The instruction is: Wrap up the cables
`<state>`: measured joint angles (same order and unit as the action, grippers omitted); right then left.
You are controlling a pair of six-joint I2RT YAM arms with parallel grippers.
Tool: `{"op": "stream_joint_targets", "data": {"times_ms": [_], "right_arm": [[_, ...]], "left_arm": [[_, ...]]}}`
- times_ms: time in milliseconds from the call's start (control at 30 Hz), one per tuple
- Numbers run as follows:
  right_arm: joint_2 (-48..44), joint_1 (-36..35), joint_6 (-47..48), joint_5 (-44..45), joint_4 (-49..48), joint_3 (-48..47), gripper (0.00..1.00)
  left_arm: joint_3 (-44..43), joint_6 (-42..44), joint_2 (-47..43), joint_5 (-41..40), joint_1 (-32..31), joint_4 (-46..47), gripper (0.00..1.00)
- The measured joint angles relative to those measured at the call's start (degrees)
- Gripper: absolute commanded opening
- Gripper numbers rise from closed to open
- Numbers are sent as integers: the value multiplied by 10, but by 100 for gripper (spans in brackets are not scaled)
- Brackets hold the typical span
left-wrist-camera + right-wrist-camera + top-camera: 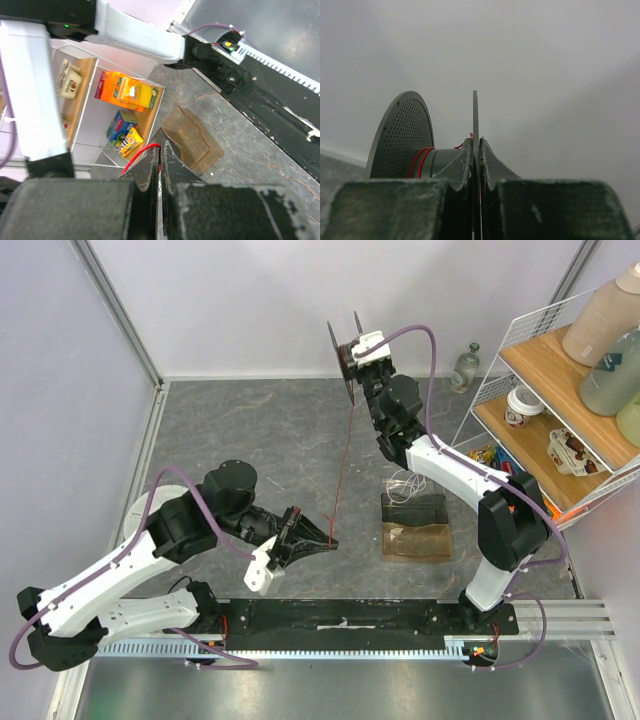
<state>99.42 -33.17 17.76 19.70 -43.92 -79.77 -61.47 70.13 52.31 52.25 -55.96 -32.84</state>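
Observation:
The cable is a thin red wire [343, 455] that runs taut from a black spool [340, 352] at the back of the table down to my left gripper [328, 542]. In the left wrist view the left gripper [160, 148] is shut on the red wire [141, 153], which curls out to the left of its tips. My right gripper [354, 356] holds the spool in the air. In the right wrist view the right gripper [476, 143] is shut on the spool's thin flange [475, 112]. Two red turns [418, 162] lie on the hub beside the perforated flange [402, 132].
Two brownish clear containers [415, 527] lie right of centre with a small white wire coil [402, 485] behind them. A wire shelf [560, 400] with bottles, cups and snacks stands at the right. A glass bottle [465, 366] is by the back wall. The base rail [340, 625] runs along the near edge.

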Motion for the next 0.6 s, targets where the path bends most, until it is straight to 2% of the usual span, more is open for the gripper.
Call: {"op": "stream_joint_targets", "data": {"times_ms": [300,600], "right_arm": [[-24,4,38,-78,-15,120,0],[-95,51,39,-200,-15,194,0]], "left_arm": [[-66,-73,-1,-17,0,21,2],[-173,-114,19,-104,-1,48,2]]}}
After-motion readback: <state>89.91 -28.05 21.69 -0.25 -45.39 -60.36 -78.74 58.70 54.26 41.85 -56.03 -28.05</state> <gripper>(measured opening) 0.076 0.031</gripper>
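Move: The spool, held by its right flange in the right hand, has its middle about 4 cm left and 2 cm ahead of that hand. From the left hand, which pinches the red cable, the spool lies roughly 43 cm ahead, 3 cm right and 9 cm higher. Down on the table, the open box is some 13 cm ahead and 18 cm right of the left hand, 29 cm below; the white cable coil lies about 11 cm beyond the box. The red cable's free side is carried almost straight up, about 12 cm and gathering speed, by the left hand, which ends with a small forward drift towards the spool; its right-pointing fingers tilt up to near level and swing counter-clockwise. Meanwhile the spool goes down about 7 cm and back a few in the right hand, rolling left side down. Both grippers stay shut on what they hold. ##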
